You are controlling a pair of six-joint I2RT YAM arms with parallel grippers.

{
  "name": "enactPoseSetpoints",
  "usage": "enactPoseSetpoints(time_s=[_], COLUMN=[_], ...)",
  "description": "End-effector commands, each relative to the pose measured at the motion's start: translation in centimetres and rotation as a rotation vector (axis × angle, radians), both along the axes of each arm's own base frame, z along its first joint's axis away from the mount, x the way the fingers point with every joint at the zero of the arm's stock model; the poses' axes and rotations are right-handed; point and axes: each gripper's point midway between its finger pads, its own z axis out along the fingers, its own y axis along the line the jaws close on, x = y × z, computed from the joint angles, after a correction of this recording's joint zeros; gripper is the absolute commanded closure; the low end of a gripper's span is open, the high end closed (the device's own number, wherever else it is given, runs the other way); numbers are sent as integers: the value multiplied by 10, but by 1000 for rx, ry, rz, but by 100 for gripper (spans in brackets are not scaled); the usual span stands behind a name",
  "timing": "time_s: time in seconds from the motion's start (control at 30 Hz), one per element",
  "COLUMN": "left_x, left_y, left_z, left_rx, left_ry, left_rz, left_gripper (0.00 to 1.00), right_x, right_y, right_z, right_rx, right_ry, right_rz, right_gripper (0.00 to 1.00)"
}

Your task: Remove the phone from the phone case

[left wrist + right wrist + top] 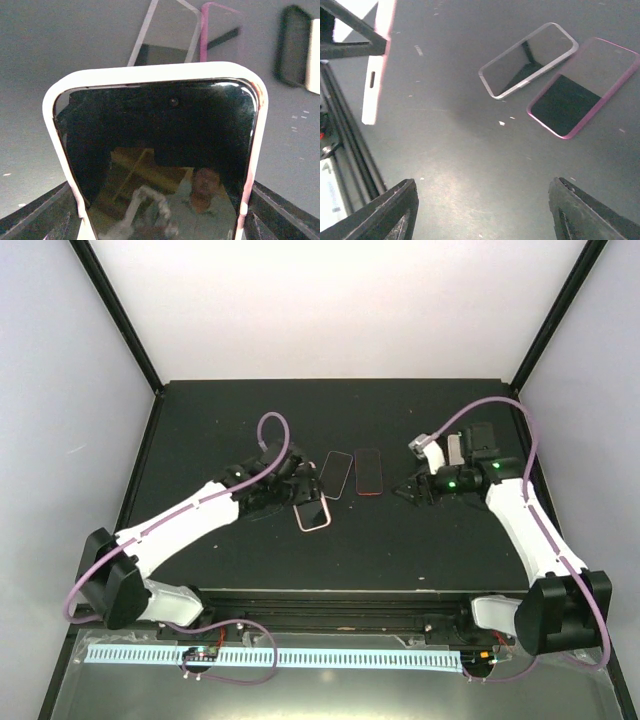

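The phone [160,150] lies face up in a white phone case [150,72] with pink-tinged edges, just left of the table's middle [312,515]. My left gripper [160,205] is shut across the case's width, with a dark finger [40,215] against each long side. In the top view it [296,494] sits at the phone's far-left end. The phone is seated inside the case. My right gripper [482,210] hangs open over bare table with nothing between its fingers, to the right of the phones [408,492]. The case's side edge [375,75] shows at the upper left of the right wrist view.
Two other phones lie side by side just beyond the held one: a clear-rimmed one [337,473] [527,60] and a pink-rimmed one [369,471] [582,87]. The black table [250,410] ends at a rail along the near edge [330,600].
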Motion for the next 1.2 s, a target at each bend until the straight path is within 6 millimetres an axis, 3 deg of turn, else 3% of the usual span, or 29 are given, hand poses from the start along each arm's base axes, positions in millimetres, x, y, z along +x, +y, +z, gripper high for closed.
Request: enactPoseSetpoints(time_s=[0.0,0.1,0.2,0.37,0.6,0.87,1.07,1.17], left_x=[9,2,-4,-5,-6,-9,-9,-8], left_y=[-45,-62,-63,-61,-59,-48,-48,-51], left_z=[77,96,116,119,120,124,125,125], left_rx=[-191,-222,-256,-276,-270,-292,-304,-302], left_ry=[-242,-333,-385,-388,-374,-392,-391,-394], left_rz=[9,-4,15,85,131,171,175,169], left_gripper=[33,33,33,32,33,34,33,23], right_x=[-12,-19,-20,-22,-32,-37,-40,-42], right_y=[38,62,80,101,133,145,149,152], right_z=[18,23,29,42,44,35,32,32], right_rx=[-8,4,-2,64,44,16,25,45], right_ry=[0,48,64,107,116,121,139,150], right_rz=[97,150,177,187,283,309,332,343], right_gripper=[29,32,36,39,47,55,71,83])
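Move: In the left hand's grip is the pink-cased phone, its middle about at the fingers. From the right hand it lies some 22 cm to the left, 2 cm back and roughly 6 cm lower. On the table some 18 cm below the right hand are the red-edged phone, about 8 cm ahead and 6 cm left, and the white-edged phone, 7 cm ahead and 16 cm left. Swinging in to the left by about 15 cm, slightly back and up, the right hand turns some 20 degrees counter-clockwise and narrows its open fingers until they pinch the right edge of the pink case near its back end. The left hand keeps its hold, carries the phone about 6 cm to the right while rising some 9 cm, and tips its fingers outward. ##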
